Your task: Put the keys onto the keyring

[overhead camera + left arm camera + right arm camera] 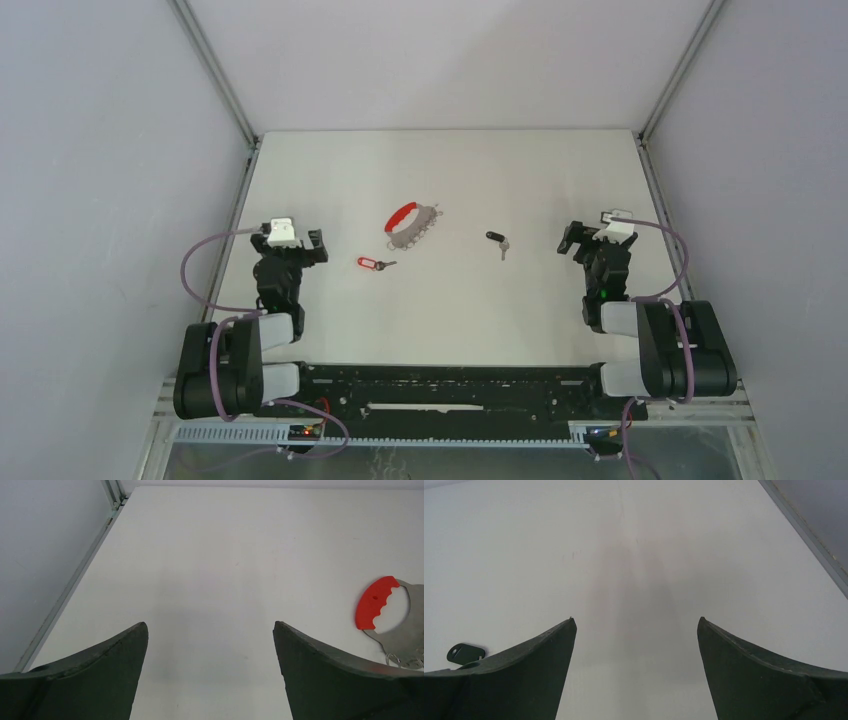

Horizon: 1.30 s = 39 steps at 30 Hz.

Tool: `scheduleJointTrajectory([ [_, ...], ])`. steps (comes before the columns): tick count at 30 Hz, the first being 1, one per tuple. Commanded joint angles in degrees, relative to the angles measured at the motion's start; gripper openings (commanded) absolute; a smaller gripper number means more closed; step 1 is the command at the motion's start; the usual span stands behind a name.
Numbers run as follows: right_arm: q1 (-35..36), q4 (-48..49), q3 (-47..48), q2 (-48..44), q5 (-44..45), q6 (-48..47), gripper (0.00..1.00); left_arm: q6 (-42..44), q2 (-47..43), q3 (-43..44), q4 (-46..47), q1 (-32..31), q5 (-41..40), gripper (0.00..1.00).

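Observation:
The keyring (402, 214), a loop with a red arc and a silver-grey part, lies flat in the middle of the table. Its red arc also shows at the right of the left wrist view (376, 604). A key with a red tag (371, 264) lies just below-left of it. A key with a black head (496, 238) lies to its right, and that head peeks past my right gripper's left finger (465, 652). My left gripper (319, 247) (210, 630) is open and empty, left of the red-tag key. My right gripper (570, 240) (636, 625) is open and empty, right of the black key.
The white table (450, 310) is enclosed by grey walls with metal rails along its left (243, 190) and right (652, 180) edges. The arm bases sit on a black bar (450, 385) at the near edge.

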Motion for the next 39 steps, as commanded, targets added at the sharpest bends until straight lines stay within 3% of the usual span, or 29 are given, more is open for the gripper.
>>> scheduleJointTrajectory([
  [1, 0.0, 1.1, -0.1, -1.0, 0.1, 0.4, 1.00, -0.7, -0.5, 0.4, 2.2, -0.3, -1.1, 1.00],
  [10, 0.3, 1.3, 0.0, -1.3, 1.5, 0.5, 1.00, -0.9, -3.6, 0.6, -0.4, 0.3, 0.2, 1.00],
  [13, 4.3, -13.0, 5.4, -7.3, 10.9, 0.3, 1.00, -0.4, -10.0, 7.9, -19.6, 0.4, 0.9, 1.00],
  [16, 6.8, -31.5, 13.4, -8.6, 11.5, 2.6, 1.00, 3.6, -13.6, 17.0, -39.2, 0.3, 5.6, 1.00],
  [20, 9.2, -42.7, 19.1, -8.8, 11.5, 6.5, 1.00, 7.8, -14.6, 27.1, -59.4, -2.2, 9.9, 1.00],
  [23, 7.1, -43.5, 19.3, -11.8, 1.7, 9.9, 1.00, 10.6, -12.9, 34.5, -70.4, -7.7, 11.7, 1.00],
  [28, 0.3, -50.9, 23.9, -10.3, -13.3, 28.0, 1.00, 13.1, -2.4, 48.3, -78.0, -18.2, 9.9, 1.00],
  [30, -4.9, -49.6, 24.9, -8.1, -26.1, 28.0, 1.00, 13.8, 4.8, 55.5, -81.7, -21.2, 8.7, 1.00],
  [32, -6.9, -48.0, 24.7, -8.3, -32.1, 27.8, 1.00, 14.9, 13.3, 63.1, -85.3, -23.7, 7.2, 1.00],
  [36, -4.3, -48.9, 23.9, -16.3, -22.0, 26.4, 1.00, 16.3, 24.7, 75.0, -88.9, -26.8, 7.0, 1.00],
  [39, -4.3, -47.6, 21.1, -21.6, -16.3, 35.9, 1.00, 17.5, 31.9, 82.0, -90.5, -29.2, 6.4, 0.99],
])
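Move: The ringed keyring with its red handle lies about 26 cm to the left hand's right, 10 cm ahead and some 12 cm below; the red-tagged key is roughly 18 cm to that hand's right, level with it, on the same table top. For the right hand, the black-tagged key lies about 21 cm to its left, 4 cm ahead and 10 cm down; the keyring is some 42 cm to its left and 9 cm ahead. Towards the keyring on the table comes the left hand: it lifts about 10 cm, then sweeps right and somewhat forward while sinking again, swinging clockwise and tipping its open fingers down some 35 degrees. The right hand, also open, rises and shifts left a little towards the black-tagged key, its left side rolling up. Neither hand grips anything. ##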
